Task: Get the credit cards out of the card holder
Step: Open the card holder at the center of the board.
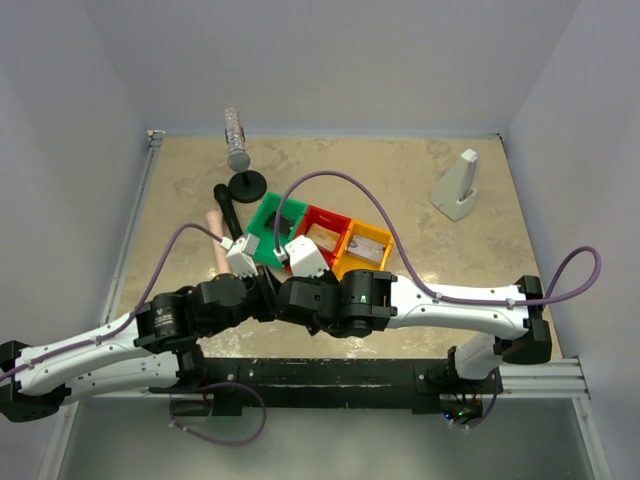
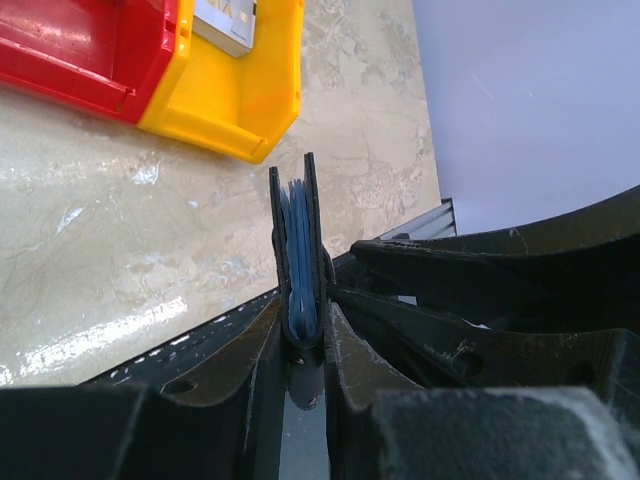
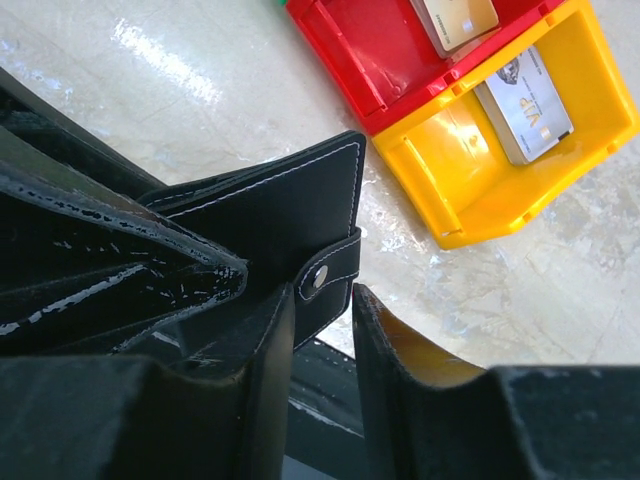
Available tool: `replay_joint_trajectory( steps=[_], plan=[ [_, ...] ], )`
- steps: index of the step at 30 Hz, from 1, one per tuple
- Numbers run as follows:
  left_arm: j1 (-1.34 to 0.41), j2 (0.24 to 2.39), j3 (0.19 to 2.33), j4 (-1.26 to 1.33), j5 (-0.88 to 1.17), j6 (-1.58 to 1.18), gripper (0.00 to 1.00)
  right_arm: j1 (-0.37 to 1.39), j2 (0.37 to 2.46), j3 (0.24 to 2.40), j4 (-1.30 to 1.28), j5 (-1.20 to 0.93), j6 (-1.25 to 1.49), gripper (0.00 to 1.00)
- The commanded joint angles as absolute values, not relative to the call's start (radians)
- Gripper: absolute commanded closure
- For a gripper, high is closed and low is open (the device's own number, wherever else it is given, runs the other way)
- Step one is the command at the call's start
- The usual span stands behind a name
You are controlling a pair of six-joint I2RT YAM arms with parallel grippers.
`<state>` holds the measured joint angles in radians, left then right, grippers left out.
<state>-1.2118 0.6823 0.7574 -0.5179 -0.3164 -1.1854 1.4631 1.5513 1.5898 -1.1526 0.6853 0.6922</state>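
Observation:
The black card holder stands edge-on between my left gripper's fingers, which are shut on its lower edge. Blue inner sleeves show between its covers. In the right wrist view the card holder's stitched cover and snap strap face me. The strap hangs between the jaws of my right gripper, which stand apart, with a gap left beside the right finger. One stack of credit cards lies in the red bin. Another stack of credit cards lies in the yellow bin.
A green bin, the red bin and the yellow bin sit in a row mid-table, just beyond both wrists. A bottle on a black stand is at the back left, a white wedge-shaped object at the back right. The dark rail runs along the near edge.

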Motion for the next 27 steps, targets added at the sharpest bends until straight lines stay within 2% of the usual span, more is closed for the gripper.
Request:
replay_joint_trajectory(
  steps=[1,6,9,12,18,27],
  plan=[
    [-1.216,0.649,0.785,-0.422,-0.259,-1.186,1.0,1.434,1.562,1.603,-1.22,0.727,0.707,0.7],
    [-1.216,0.646,0.784,-0.417,-0.249,-1.184,1.0,1.427,1.56,1.597,-1.212,0.713,0.7,0.71],
    [-1.216,0.643,0.785,-0.416,-0.244,-1.184,1.0,1.42,1.562,1.594,-1.206,0.692,0.693,0.65],
    [-1.216,0.64,0.784,-0.414,-0.242,-1.183,1.0,1.414,1.563,1.589,-1.189,0.67,0.686,0.64],
    [-1.216,0.634,0.782,-0.41,-0.233,-1.183,1.0,1.401,1.56,1.572,-1.17,0.641,0.681,0.74],
    [-1.216,0.623,0.775,-0.407,-0.236,-1.175,1.0,1.391,1.531,1.528,-1.137,0.611,0.673,0.98]
  ],
)
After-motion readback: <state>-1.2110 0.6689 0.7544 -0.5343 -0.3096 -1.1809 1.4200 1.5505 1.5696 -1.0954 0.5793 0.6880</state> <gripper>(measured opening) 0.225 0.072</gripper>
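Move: The card holder is already in the left fingers. Its snap strap lies just off the right fingertips, about 1 cm ahead, 1 cm left and 1 cm lower than the right hand. The yellow bin stands some 16 cm ahead and 11 cm to the right, about 20 cm below, and the red bin about 18 cm ahead and 3 cm right, equally low. From the left hand the strap lies roughly 4 cm right, 2 cm ahead and 1 cm down. Easing down and to its left by about 1 cm each way, the right hand brings its partly open fingertips onto the strap by the snap, tipping down some 5 degrees. The fingers part a little midway, then close nearly shut, pinching the strap's edge. The left hand stays put and keeps the holder clamped. ##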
